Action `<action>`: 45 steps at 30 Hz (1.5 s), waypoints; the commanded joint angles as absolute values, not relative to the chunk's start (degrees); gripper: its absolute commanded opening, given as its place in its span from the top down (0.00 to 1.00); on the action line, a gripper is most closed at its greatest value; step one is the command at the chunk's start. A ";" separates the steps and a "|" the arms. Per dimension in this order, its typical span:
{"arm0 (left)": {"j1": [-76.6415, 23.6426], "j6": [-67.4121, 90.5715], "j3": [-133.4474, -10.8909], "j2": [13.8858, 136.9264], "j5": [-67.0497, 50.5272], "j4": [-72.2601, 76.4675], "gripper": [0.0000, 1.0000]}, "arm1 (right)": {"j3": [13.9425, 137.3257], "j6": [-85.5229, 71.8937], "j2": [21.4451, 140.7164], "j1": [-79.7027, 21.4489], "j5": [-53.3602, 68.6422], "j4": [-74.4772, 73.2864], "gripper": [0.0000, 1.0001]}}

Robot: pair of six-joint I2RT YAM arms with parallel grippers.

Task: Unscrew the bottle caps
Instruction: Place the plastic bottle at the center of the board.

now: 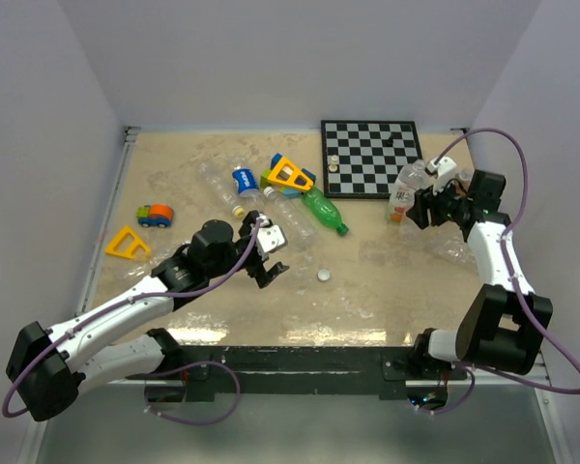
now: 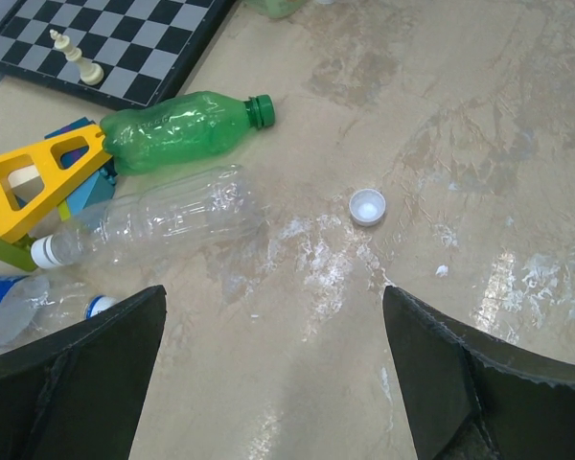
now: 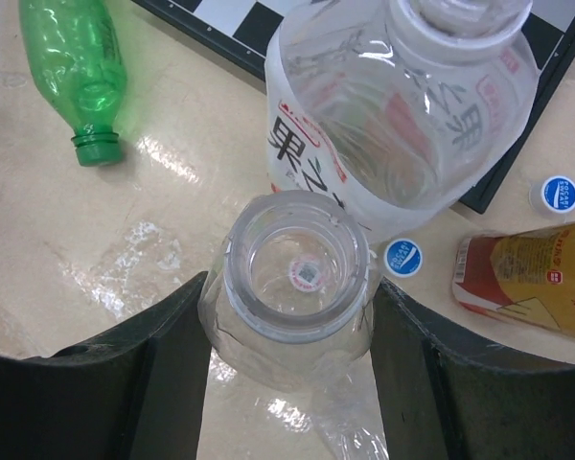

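A loose white bottle cap lies open side up on the table, also seen from above as a white cap. My left gripper hangs open over bare table, short of it. A clear bottle with a white cap lies beside a green bottle with a green cap. My right gripper is shut on the body of a clear uncapped bottle. Two blue-topped caps lie near a labelled clear bottle and an amber bottle.
A chessboard with pale pieces sits at the back right. A yellow triangle toy rests against the bottles. A toy car and another yellow triangle lie at the left. Walls enclose the table on three sides.
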State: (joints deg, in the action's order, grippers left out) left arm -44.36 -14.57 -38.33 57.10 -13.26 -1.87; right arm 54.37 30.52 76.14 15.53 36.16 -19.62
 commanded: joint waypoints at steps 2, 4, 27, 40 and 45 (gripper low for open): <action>-44.21 -14.94 -39.20 56.51 -14.50 -1.85 0.00 | 53.97 33.39 75.59 17.40 38.14 -22.40 0.44; -44.21 -14.94 -39.20 56.78 -14.68 -1.85 0.00 | 54.14 34.53 74.89 18.28 39.28 -23.90 0.44; -44.21 -14.94 -39.11 58.09 -16.08 -1.84 0.00 | 54.49 45.43 76.03 19.60 42.80 -33.74 0.21; -44.21 -14.86 -39.11 58.18 -17.49 -1.76 0.00 | 56.60 47.11 73.22 22.41 44.91 -36.92 0.15; -44.21 -14.33 -38.94 59.50 -20.47 -0.97 0.00 | 58.71 45.53 70.14 22.76 44.74 -36.74 0.11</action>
State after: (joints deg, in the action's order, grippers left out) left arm -44.36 -14.55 -38.33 58.39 -16.93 -2.39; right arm 54.68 46.22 73.97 22.28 43.05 -36.62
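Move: My right hand still grips the small clear bottle; its spot on bare table is about 3 cm back and some 13 cm below my hand. The labelled bottle stands roughly 6 cm ahead and 1 cm left, the orange bottle about 5 cm ahead and 11 cm right, and a white cap lies nearly underneath, some 1 cm ahead. From my empty left hand, that spot is about 31 cm right and 1 cm forward, some 16 cm lower. I draw the small clear bottle back about 3 cm, away from the labelled bottle, with my right hand, then lower it 1 to 2 cm onto the table. There my fingers open and let go of its sides; I ease a little farther back and down, tipping the hand down about 5 degrees, and finally begin to rise, fingers still spreading. ##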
